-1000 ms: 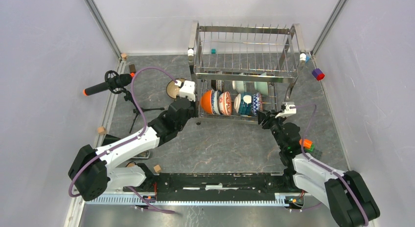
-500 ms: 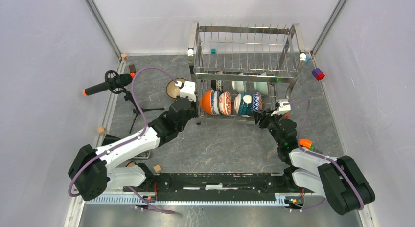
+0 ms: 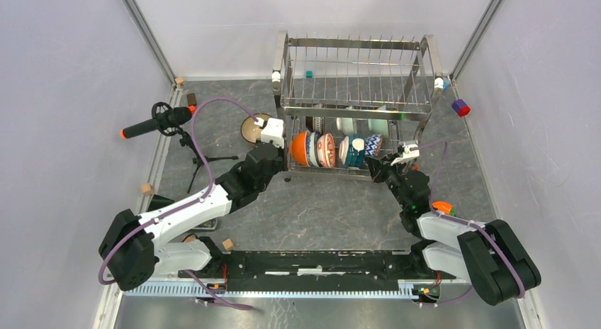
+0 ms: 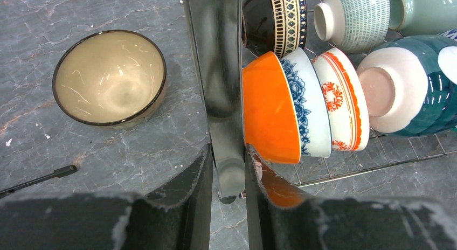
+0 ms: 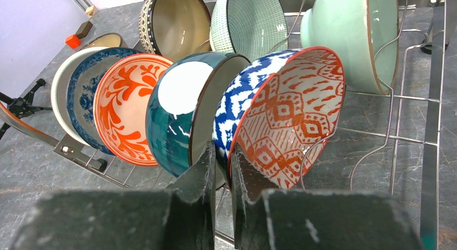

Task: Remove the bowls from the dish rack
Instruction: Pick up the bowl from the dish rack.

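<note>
The chrome dish rack [image 3: 354,67] stands at the back of the table, with several bowls on edge in its lower tier. My left gripper [image 4: 227,158] is shut on the rack's front-left leg tube [image 4: 218,88], next to the orange bowl [image 4: 268,107]. A tan bowl with a dark rim [image 4: 109,76] sits upright on the table left of the rack. My right gripper [image 5: 222,153] is shut on the lower rim of the blue-and-white bowl with an orange patterned inside [image 5: 291,110]. That bowl is the rightmost of the front row, beside a teal bowl [image 5: 178,115].
A pale green bowl [image 5: 355,34] and two patterned bowls stand in the rack's back row. A black handle with an orange tip on a small tripod [image 3: 152,123] is at the left. Small blocks lie by the walls, among them a blue-and-red one [image 3: 461,108].
My right arm has reached in towards the rack and its jaws have closed on the patterned bowl's rim; the bowl has tipped slightly. The left arm has not moved.
</note>
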You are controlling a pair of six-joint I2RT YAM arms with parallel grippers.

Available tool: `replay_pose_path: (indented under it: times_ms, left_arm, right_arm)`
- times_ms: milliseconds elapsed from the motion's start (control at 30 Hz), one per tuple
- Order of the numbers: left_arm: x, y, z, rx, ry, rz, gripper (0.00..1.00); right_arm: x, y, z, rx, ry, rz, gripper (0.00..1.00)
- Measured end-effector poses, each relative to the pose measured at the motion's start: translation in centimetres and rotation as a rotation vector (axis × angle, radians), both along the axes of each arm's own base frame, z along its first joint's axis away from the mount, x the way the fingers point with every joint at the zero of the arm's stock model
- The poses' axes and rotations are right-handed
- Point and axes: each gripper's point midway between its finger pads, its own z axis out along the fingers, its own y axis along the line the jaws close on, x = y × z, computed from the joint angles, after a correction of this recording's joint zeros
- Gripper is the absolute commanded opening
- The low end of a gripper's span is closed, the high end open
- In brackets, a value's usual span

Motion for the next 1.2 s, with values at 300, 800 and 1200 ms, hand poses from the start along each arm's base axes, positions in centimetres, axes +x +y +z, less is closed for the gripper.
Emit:
replay_pose_path:
  times_ms: [300,800,1200]
  left_arm:
    - [0.1,0.2,0.0,0.004,-0.003,0.009,0.06]
    - [-0.2,-0.1,0.0,0.015,-0.006,-0.003,0.06]
    - [-0.2,-0.1,0.0,0.017,-0.006,-0.003,0.06]
  right_arm:
    - [-0.5,-0.5,0.2,0.012,-0.008,-0.019,0.00]
    - [-2.2,-1.8,0.6,0.089,-0.024,-0.060,0.00]
    - [-1.2,-3.7,5.0,0.247,-0.169,-0.146,0.00]
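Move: The right fingers are already shut on the rim of the blue-and-white zigzag bowl; its middle is about 5 cm ahead of them, 1 cm to the right and roughly level. The teal bowl is some 5 cm left of the hand and 3 cm ahead; the pale green bowl stands behind the held one, about 11 cm ahead and 2 cm right. From the left hand the zigzag bowl lies about 24 cm to the right, 5 cm ahead and 5 cm lower. Keeping its pinch on the zigzag bowl's rim, the right hand first eases back and to the right, away from the teal bowl, then quickly lifts about 5 cm while shifting farther right. It rolls some 15 degrees towards its right side and tips its fingers upward a little. The left hand stays put, still gripping the rack's left post. ##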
